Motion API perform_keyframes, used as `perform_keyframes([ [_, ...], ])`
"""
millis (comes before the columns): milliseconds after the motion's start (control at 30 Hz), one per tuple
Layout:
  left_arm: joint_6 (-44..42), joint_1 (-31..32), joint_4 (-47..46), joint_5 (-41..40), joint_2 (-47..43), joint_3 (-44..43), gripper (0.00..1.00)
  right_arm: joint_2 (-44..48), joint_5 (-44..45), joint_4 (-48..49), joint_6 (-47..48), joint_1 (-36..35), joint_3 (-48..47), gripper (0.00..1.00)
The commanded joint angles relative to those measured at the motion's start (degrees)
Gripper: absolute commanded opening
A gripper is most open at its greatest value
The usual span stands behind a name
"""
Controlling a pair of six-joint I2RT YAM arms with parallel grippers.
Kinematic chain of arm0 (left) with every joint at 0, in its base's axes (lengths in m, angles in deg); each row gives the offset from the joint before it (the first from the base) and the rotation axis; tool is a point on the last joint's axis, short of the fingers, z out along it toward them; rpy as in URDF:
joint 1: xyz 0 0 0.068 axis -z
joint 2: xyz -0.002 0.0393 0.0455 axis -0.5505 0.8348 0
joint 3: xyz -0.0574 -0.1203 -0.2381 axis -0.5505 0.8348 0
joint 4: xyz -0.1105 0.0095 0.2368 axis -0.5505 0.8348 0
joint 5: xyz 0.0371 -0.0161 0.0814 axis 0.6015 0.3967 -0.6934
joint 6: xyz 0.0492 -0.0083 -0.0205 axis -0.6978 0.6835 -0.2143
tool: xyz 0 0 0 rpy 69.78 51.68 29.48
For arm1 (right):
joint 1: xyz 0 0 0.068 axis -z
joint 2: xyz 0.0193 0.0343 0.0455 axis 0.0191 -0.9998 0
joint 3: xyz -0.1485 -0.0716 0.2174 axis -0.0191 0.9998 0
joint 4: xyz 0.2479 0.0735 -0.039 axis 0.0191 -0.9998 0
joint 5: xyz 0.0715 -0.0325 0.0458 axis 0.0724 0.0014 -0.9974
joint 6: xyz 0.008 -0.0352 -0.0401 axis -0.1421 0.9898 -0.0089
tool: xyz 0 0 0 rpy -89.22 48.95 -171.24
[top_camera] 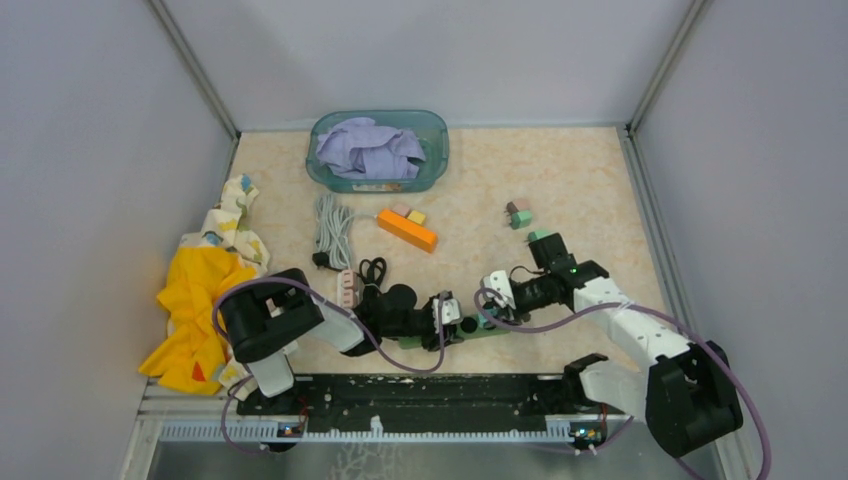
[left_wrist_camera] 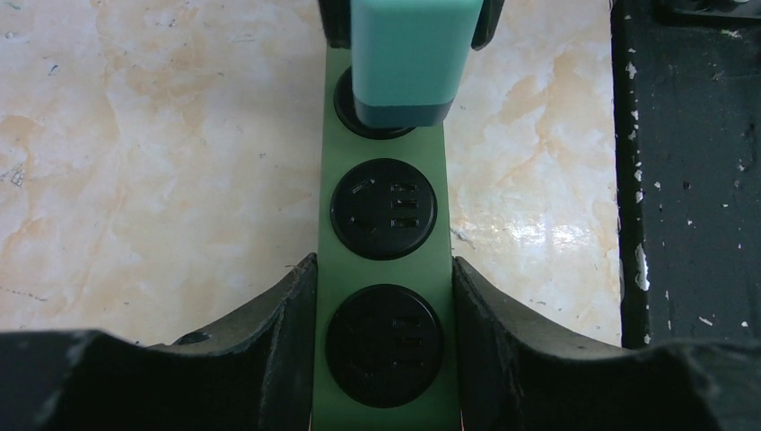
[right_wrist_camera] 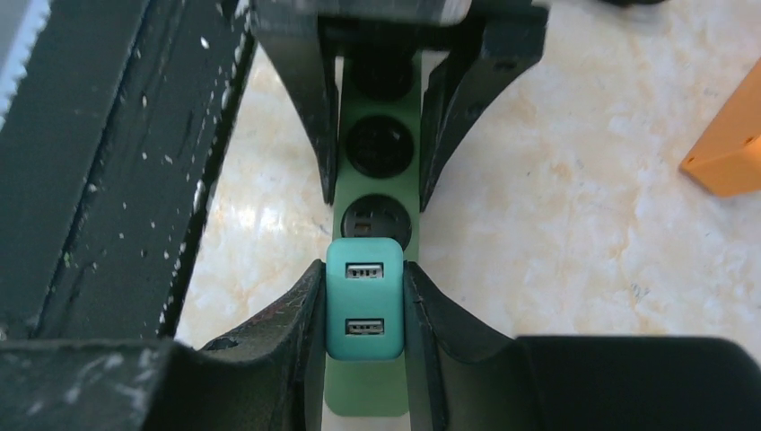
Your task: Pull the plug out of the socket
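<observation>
A green socket strip (left_wrist_camera: pixel 330 153) with round black outlets lies on the marble-patterned table near the front edge. A teal plug (right_wrist_camera: pixel 363 305) with two USB ports is out of the outlet at one end of it (left_wrist_camera: pixel 408 63), held above the strip. My right gripper (right_wrist_camera: pixel 363 274) is shut on the plug, one finger pressed on each side. My left gripper (left_wrist_camera: pixel 384 269) is shut across the strip's width, two outlets away from the plug. In the top view the two grippers (top_camera: pixel 455 325) (top_camera: pixel 487 305) face each other along the strip (top_camera: pixel 495 331).
The black base rail (top_camera: pixel 420 395) runs just beside the strip. An orange block (top_camera: pixel 407 229), a coiled white cable (top_camera: pixel 333 225), a white power strip (top_camera: pixel 347 287) and small blocks (top_camera: pixel 518 214) lie further back. A teal basket of cloth (top_camera: pixel 378 150) stands at the rear; yellow cloth (top_camera: pixel 200 300) lies left.
</observation>
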Motion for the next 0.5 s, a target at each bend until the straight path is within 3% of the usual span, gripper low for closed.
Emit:
perform_keyframes([
  [0, 1.75, -0.51, 5.15, 0.2, 2.22, -0.01, 0.0, 2.17, -8.04, 3.33, -7.69, -0.97, -5.31, 0.0],
  [200, 2.1, -0.66, 5.52, -0.21, 2.41, -0.09, 0.0, -0.11, -7.16, -13.17, 4.97, 1.43, -11.08, 0.0],
  [300, 2.41, -0.78, 5.51, -0.22, 2.58, -0.37, 0.0, 0.51, -6.65, -12.78, 3.2, 2.71, -11.94, 0.0],
  [467, 4.24, -1.08, 5.34, -0.67, 1.85, -0.45, 0.01, 4.29, -3.17, -2.85, -9.0, 5.08, -10.97, 0.0],
])
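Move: The right hand already grips the teal plug, which stands over the socket's right-end outlet, that outlet some 4 cm below the fingers. The nearest pulled plug, a green one, lies about 16 cm ahead and 9 cm to the right, and a second green plug 20 cm ahead and 6 cm right. From the left hand, which holds the socket's sides, the teal plug is about 6 cm right, 2 cm ahead and 4 cm above. Straight up for the most part, the right hand draws the pinched teal plug about 5 cm away from the end outlet, quickly at first and then easing to a stop. On the way it sways roughly 1 cm left and back again, edging slightly forward with hardly any wrist turn. The left fingers keep their hold on the green socket, holding it in place. ##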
